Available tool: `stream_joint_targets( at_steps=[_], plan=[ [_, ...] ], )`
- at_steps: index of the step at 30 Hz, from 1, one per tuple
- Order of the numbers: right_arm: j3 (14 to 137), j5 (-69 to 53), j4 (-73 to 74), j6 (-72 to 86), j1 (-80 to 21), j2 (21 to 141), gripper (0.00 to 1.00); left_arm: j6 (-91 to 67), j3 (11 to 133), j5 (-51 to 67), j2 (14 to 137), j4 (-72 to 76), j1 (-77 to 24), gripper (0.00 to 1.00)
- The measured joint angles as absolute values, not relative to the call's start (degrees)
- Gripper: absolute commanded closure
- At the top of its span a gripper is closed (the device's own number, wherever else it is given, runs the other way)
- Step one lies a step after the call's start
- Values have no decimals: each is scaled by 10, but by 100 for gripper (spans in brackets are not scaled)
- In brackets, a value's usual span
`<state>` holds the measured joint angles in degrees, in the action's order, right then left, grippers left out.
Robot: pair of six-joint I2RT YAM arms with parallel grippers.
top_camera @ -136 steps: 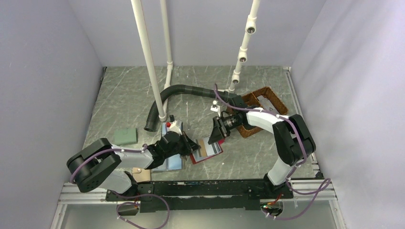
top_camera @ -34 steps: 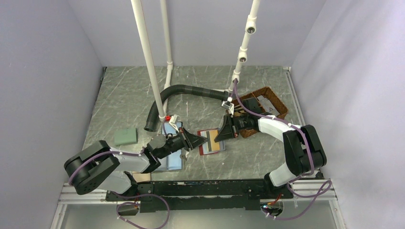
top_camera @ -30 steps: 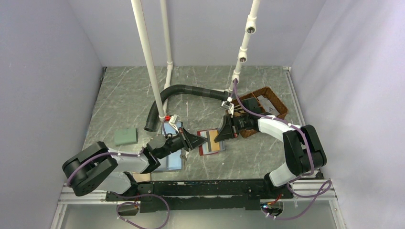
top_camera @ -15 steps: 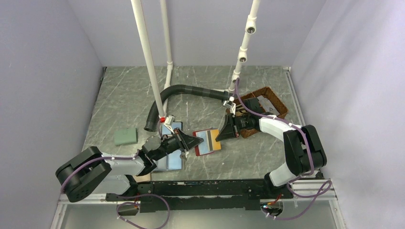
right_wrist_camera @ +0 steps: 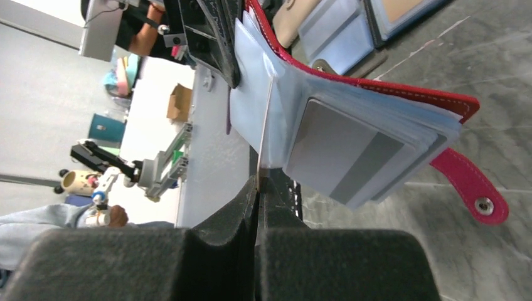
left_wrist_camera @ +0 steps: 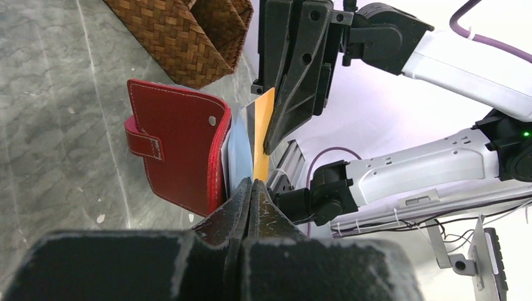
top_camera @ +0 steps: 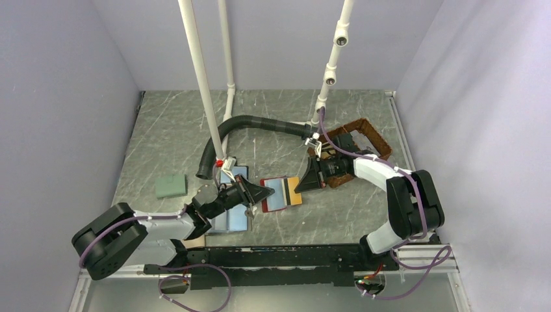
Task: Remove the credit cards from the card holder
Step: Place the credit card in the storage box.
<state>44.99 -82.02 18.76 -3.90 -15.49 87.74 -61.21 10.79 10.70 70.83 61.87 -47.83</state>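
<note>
The red card holder (top_camera: 268, 201) hangs open above the table between both arms. My left gripper (top_camera: 266, 192) is shut on its left edge; in the left wrist view the fingertips (left_wrist_camera: 250, 185) pinch the pale blue inner sleeve beside the red cover (left_wrist_camera: 179, 147). A tan-orange credit card (top_camera: 294, 192) sticks out of the holder's right side, and my right gripper (top_camera: 299, 186) is shut on it. Seen from the right wrist, that card (right_wrist_camera: 267, 119) is edge-on between the closed fingers (right_wrist_camera: 257, 183). A grey striped card (right_wrist_camera: 345, 150) sits in the sleeves. The red tab (right_wrist_camera: 467, 188) dangles.
A wicker basket (top_camera: 364, 130) stands behind the right arm. A black corrugated hose (top_camera: 247, 125) and white pipes (top_camera: 203, 84) cross the back. A pale blue wallet (top_camera: 232, 218) lies under the left arm, and a green block (top_camera: 171, 186) lies to its left.
The left gripper has lifted the card holder while the right gripper has also risen and shut. More of the tan-orange card now shows out of the holder's right side.
</note>
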Motion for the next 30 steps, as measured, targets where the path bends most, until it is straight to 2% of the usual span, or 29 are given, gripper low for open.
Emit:
stream_joint_targets(
  at_steps=[15,25,30],
  plan=[
    [519,-761,369,-217,-121,877,100,-611,105,83,620,475,-467,100],
    [590,-737,422,-232,20,887,100,-608,116,88,635,453,-465,100],
    [621,-707,410,-186,82,915,100,-607,126,95,649,451,-464,100]
  ],
)
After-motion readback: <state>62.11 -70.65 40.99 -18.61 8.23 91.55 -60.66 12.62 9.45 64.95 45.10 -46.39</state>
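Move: The right hand grips the orange credit card, drawn out beside the holder; the storage box's middle lies about 15 cm ahead, 17 cm right and 9 cm below. The red card holder is some 7 cm left and 1 cm back of it, slightly lower, and the black hose's end about 21 cm ahead and 5 cm right, 9 cm lower. The left hand pinches the holder's clear sleeve; from there the box is roughly 15 cm ahead, 26 cm right. With the credit card still pinched, the right hand starts slowly away from the holder, then speeds up forward and right for about 16 cm in all, nearly level, to the box's left part, its wrist swinging some 25 degrees clockwise and the fingers dipping a little. The left hand keeps its shut grip on the sleeve and sinks about 2 cm with a slight shift left. ##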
